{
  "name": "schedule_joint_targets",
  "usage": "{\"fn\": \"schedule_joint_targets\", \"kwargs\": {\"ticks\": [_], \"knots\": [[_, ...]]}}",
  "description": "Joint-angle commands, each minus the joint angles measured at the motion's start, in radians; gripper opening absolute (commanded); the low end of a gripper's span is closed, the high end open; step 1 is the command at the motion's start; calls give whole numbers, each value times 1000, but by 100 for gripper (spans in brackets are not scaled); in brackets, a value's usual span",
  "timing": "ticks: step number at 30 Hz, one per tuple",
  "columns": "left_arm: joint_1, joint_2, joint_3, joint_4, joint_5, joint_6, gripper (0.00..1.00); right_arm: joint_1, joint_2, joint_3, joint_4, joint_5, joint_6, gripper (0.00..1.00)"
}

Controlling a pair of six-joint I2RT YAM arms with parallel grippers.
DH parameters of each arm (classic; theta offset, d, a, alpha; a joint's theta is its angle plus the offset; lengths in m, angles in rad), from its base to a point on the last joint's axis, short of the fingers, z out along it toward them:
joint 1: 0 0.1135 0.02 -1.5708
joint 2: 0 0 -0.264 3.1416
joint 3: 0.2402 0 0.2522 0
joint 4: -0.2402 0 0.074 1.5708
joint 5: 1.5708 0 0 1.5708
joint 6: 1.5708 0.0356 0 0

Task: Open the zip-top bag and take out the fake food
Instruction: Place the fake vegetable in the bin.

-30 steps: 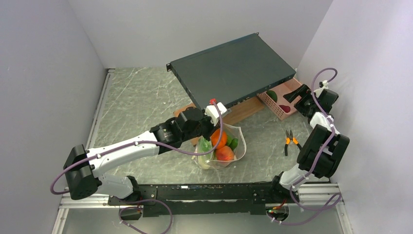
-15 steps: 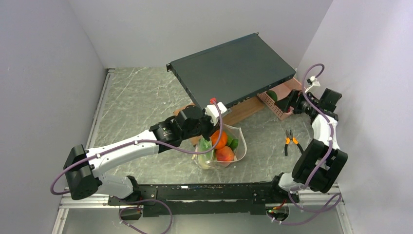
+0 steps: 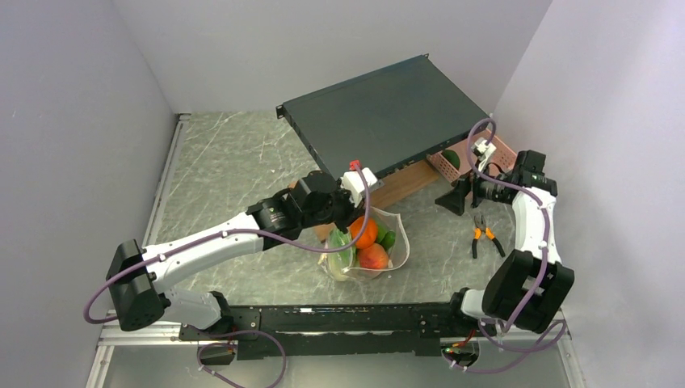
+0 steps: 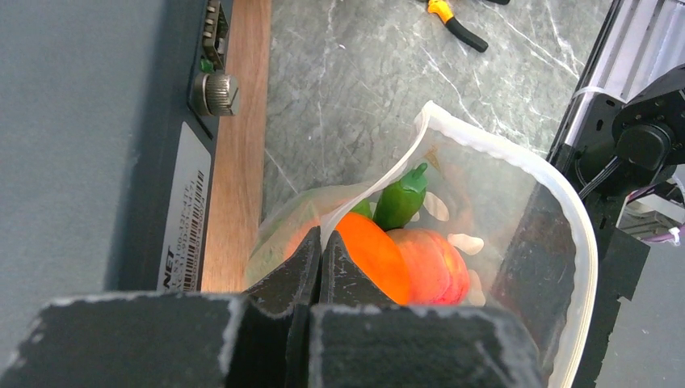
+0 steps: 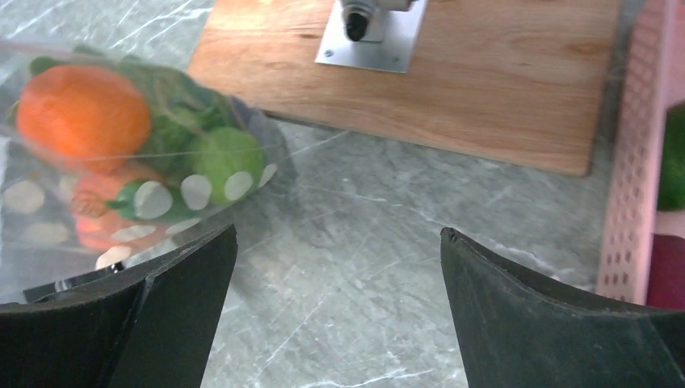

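Note:
The clear zip-top bag (image 3: 367, 242) stands open on the table with its mouth up. It holds fake food: an orange fruit (image 4: 376, 255), a peach (image 4: 432, 263) and a green pepper (image 4: 401, 198). My left gripper (image 3: 343, 222) is shut on the bag's back rim (image 4: 323, 234) and holds that edge up. My right gripper (image 3: 452, 198) is open and empty, above the table to the right of the bag. In the right wrist view the gripper (image 5: 335, 238) faces the bag (image 5: 121, 162), apart from it, with the orange fruit (image 5: 81, 113) and a green round piece (image 5: 226, 158) showing through the plastic.
A black rack unit (image 3: 388, 113) rests tilted on a wooden board (image 3: 404, 186) behind the bag. A pink lattice basket (image 3: 476, 158) with a green and a dark red piece stands at the back right. Orange-handled pliers (image 3: 482, 234) lie right of the bag.
My right arm has swung from over the pink basket leftward and up toward the bag, gripper open. My left gripper stays shut on the bag rim, almost unmoved.

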Motion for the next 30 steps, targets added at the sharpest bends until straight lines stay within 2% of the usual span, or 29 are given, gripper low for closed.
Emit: {"fn": "schedule_joint_targets", "kwargs": {"ticks": [1,10,18,26,30], "knots": [[20,26,79,98,30,5,0,43,-52,53,-221,-62,-261,97],[27,31,94,94,54,-7,0,182,-168,24,-360,-7,-447,98],[34,26,94,107,66,-27,0,232,-218,48,-481,-18,-553,98],[35,32,93,108,69,-31,0,300,-288,64,-488,8,-584,100],[35,45,107,104,76,-31,0,356,-310,85,-449,-1,-538,100]]}}
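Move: From the right hand, empty and wide open, the orange on top in the open bag lies about 24 cm to the left, 10 cm back and 6 cm below. The green pepper is some 18 cm left and 9 cm back, the peach 21 cm left and 15 cm back, both about 9 cm down. The pliers lie 11 cm right, 4 cm back, 17 cm below. From the left hand, pinching the rim, the orange sits 2 cm back, 1 cm right and 11 cm down. Bring the empty right gripper away from the bin side towards the open bag, about 10 cm back and nearly as far left, rising some 4 cm and slowing over the second half. Swing its fingers about 30 degrees counter-clockwise so they point mostly left at the bag, still wide open and touching nothing. Keep the left fingers shut on the bag's rim, holding the mouth open. ##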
